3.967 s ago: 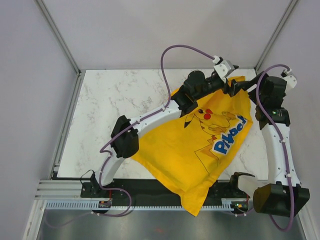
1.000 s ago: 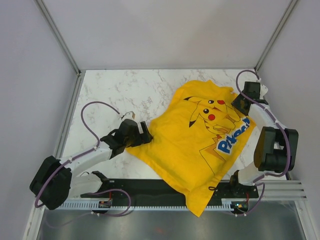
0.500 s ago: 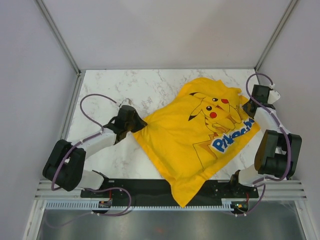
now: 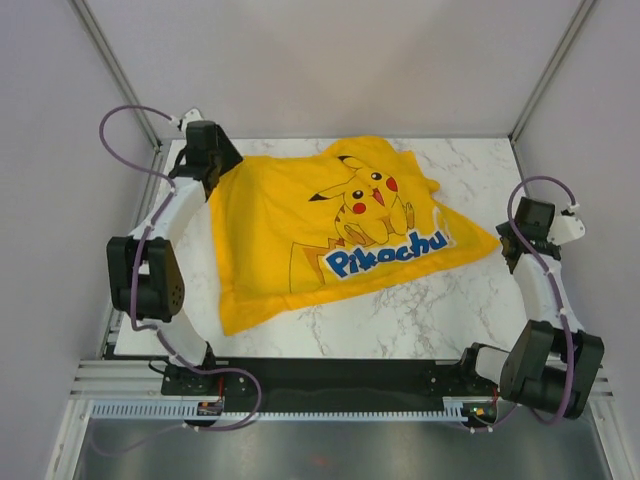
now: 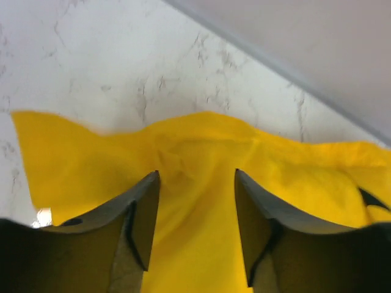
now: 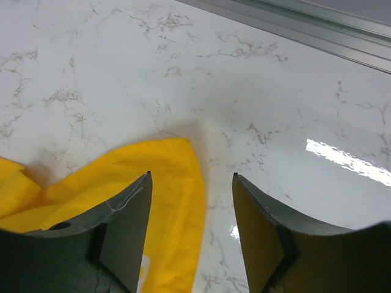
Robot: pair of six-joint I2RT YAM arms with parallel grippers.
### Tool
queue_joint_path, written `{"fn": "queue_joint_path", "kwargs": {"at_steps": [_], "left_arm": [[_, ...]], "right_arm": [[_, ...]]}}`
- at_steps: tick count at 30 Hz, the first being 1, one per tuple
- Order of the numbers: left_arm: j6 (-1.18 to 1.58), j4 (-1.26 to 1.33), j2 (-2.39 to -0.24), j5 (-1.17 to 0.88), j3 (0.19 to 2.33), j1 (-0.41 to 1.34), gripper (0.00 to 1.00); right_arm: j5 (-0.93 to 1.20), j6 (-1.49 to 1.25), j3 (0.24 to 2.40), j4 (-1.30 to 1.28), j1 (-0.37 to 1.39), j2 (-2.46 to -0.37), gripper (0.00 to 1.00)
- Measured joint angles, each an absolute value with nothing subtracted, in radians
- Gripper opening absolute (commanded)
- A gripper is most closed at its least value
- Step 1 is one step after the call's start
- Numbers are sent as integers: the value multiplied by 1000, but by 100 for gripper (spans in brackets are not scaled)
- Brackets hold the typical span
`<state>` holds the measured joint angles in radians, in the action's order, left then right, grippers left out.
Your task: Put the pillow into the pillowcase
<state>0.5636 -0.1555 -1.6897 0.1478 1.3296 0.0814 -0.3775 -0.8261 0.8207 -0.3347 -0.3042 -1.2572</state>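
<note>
The yellow pillowcase with the Pikachu print and blue lettering lies spread on the marble table, slightly puffed. No white pillow shows in any view. My left gripper is at the pillowcase's far left corner. In the left wrist view it is open, jaws apart over the yellow cloth, not pinching it. My right gripper is at the pillowcase's right corner. In the right wrist view it is open, with the cloth corner lying under the left finger and part of the gap.
The marble table is bounded by a metal frame post at the far left and far right. A metal rail runs along the table's edge beyond the right gripper. Grey walls close in three sides.
The pillowcase has swung left and back and now lies fully on the table instead of hanging over the near edge. The left arm moved to the far left corner, the right arm nearer and right.
</note>
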Motion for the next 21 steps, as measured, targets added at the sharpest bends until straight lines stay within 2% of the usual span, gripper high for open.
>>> {"fn": "queue_joint_path", "kwargs": {"at_steps": [1,2,6,10,11,13,17,21], "left_arm": [[558,-180,-1716,162,1387,83,77],[544,-197,-1742,178,1444,83,99],[530,-253,-1731,229,1494,83,100],[525,-290,-1629,261,1407,86,100],[525,-303,-1591,261,1379,88,100],[525,-306,-1516,257,1324,94,100],[526,-282,-1410,238,1233,101,100],[525,-263,-1416,230,1181,102,100]], "right_arm": [[-376,-839,780,-330,-305,-1211,67],[-373,-845,749,-330,-305,-1170,68],[-260,-815,726,-236,-308,-1128,73],[-12,-758,760,-70,-303,-1255,80],[44,-747,789,-42,-295,-1313,87],[121,-722,870,-25,-263,-1430,91],[164,-684,1092,-22,-169,-1638,92],[191,-688,1247,-9,-121,-1774,94]]}}
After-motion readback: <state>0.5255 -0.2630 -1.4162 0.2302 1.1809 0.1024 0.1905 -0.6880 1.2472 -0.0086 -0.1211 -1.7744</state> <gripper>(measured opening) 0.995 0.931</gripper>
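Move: The pillowcase's far-right corner lies about 20 cm ahead of the right hand, 18 cm to its left and some 7 cm below; its near-right corner is level with that hand, 2 cm left. The Pikachu print is some 13 cm left of the far-right corner and 11 cm nearer. The left hand has the case's far-left corner about 7 cm to its left, level ahead, roughly 11 cm below. Right hand swings about 23 cm forward and left towards the far-right corner, widening; left hand opens, backs off. ##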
